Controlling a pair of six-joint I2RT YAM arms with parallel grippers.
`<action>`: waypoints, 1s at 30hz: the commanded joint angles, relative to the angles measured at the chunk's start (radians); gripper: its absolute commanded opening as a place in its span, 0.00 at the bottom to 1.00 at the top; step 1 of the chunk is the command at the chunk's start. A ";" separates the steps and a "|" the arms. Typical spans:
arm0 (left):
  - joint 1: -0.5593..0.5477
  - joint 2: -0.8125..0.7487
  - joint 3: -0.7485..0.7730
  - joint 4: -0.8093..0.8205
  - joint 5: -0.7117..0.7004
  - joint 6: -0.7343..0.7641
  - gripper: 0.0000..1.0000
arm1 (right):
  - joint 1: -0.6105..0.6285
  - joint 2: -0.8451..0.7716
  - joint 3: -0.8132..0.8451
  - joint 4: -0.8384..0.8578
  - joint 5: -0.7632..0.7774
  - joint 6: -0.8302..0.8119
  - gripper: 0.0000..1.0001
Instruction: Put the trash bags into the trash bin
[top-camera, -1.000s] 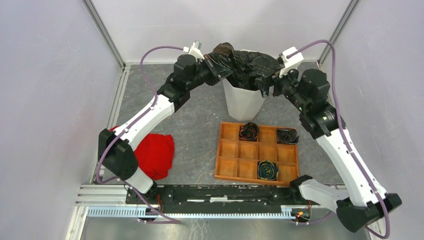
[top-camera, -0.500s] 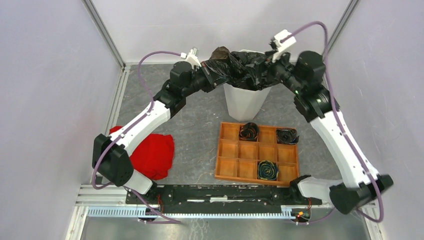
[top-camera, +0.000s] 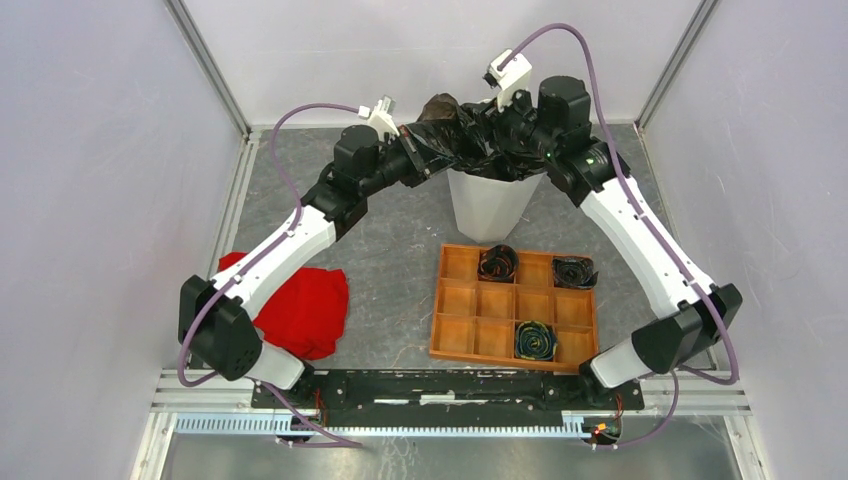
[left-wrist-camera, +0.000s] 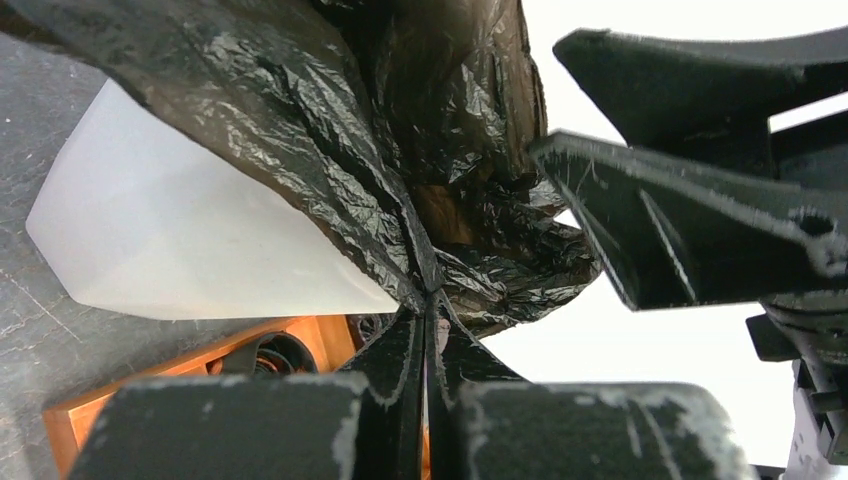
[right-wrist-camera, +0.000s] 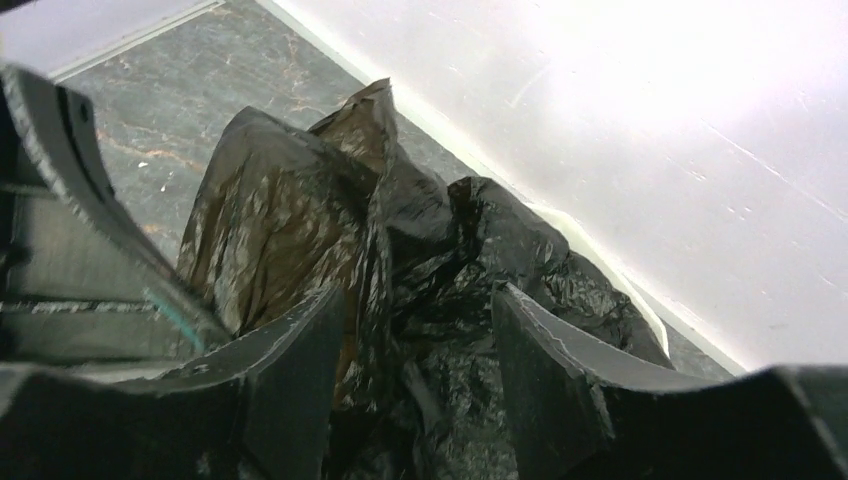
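A crinkled black trash bag (top-camera: 468, 140) is draped over the mouth of the white faceted trash bin (top-camera: 488, 205). My left gripper (top-camera: 418, 152) is at the bin's left rim, shut on a fold of the bag (left-wrist-camera: 330, 150), with its tips (left-wrist-camera: 430, 300) pinching the plastic beside the bin wall (left-wrist-camera: 190, 250). My right gripper (top-camera: 500, 122) hangs over the bin's mouth, pointing nearly level into the bag. Its jaws (right-wrist-camera: 415, 335) stand apart, with loose bag folds (right-wrist-camera: 440, 250) between them and nothing pinched.
An orange-brown compartment tray (top-camera: 470, 335) lies in front of the bin with three dark rolls (top-camera: 497, 263) in it. A red cloth (top-camera: 305, 310) lies at the left by my left arm. The back wall stands close behind the bin.
My right arm has swung from the bin's right side up and left to above its mouth. The left gripper kept its hold on the bag and drew slightly left.
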 joint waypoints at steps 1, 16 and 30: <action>-0.002 -0.038 -0.010 0.034 0.028 0.055 0.02 | -0.003 0.054 0.079 0.038 0.038 0.015 0.60; -0.003 -0.045 -0.001 0.008 0.043 0.067 0.02 | -0.002 0.141 0.100 0.153 0.025 0.114 0.16; -0.003 -0.105 -0.115 -0.029 0.022 0.075 0.02 | -0.166 0.289 0.213 0.265 -0.036 0.235 0.00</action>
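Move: The trash bag's far rim lies about 3 cm ahead of the open right fingers, 2 cm to their left and 3 cm below. The trash bin's middle is some 4 cm back from that hand, 1 cm to its right and 22 cm down. The bag corner still held by the left fingers is about 10 cm back and 11 cm left of the right hand. From the left hand, the far rim is roughly 13 cm ahead, 9 cm right and 2 cm higher. Right hand reaches forward and down, pinches the bag's rim, then pulls it about 6 cm forward and right. ##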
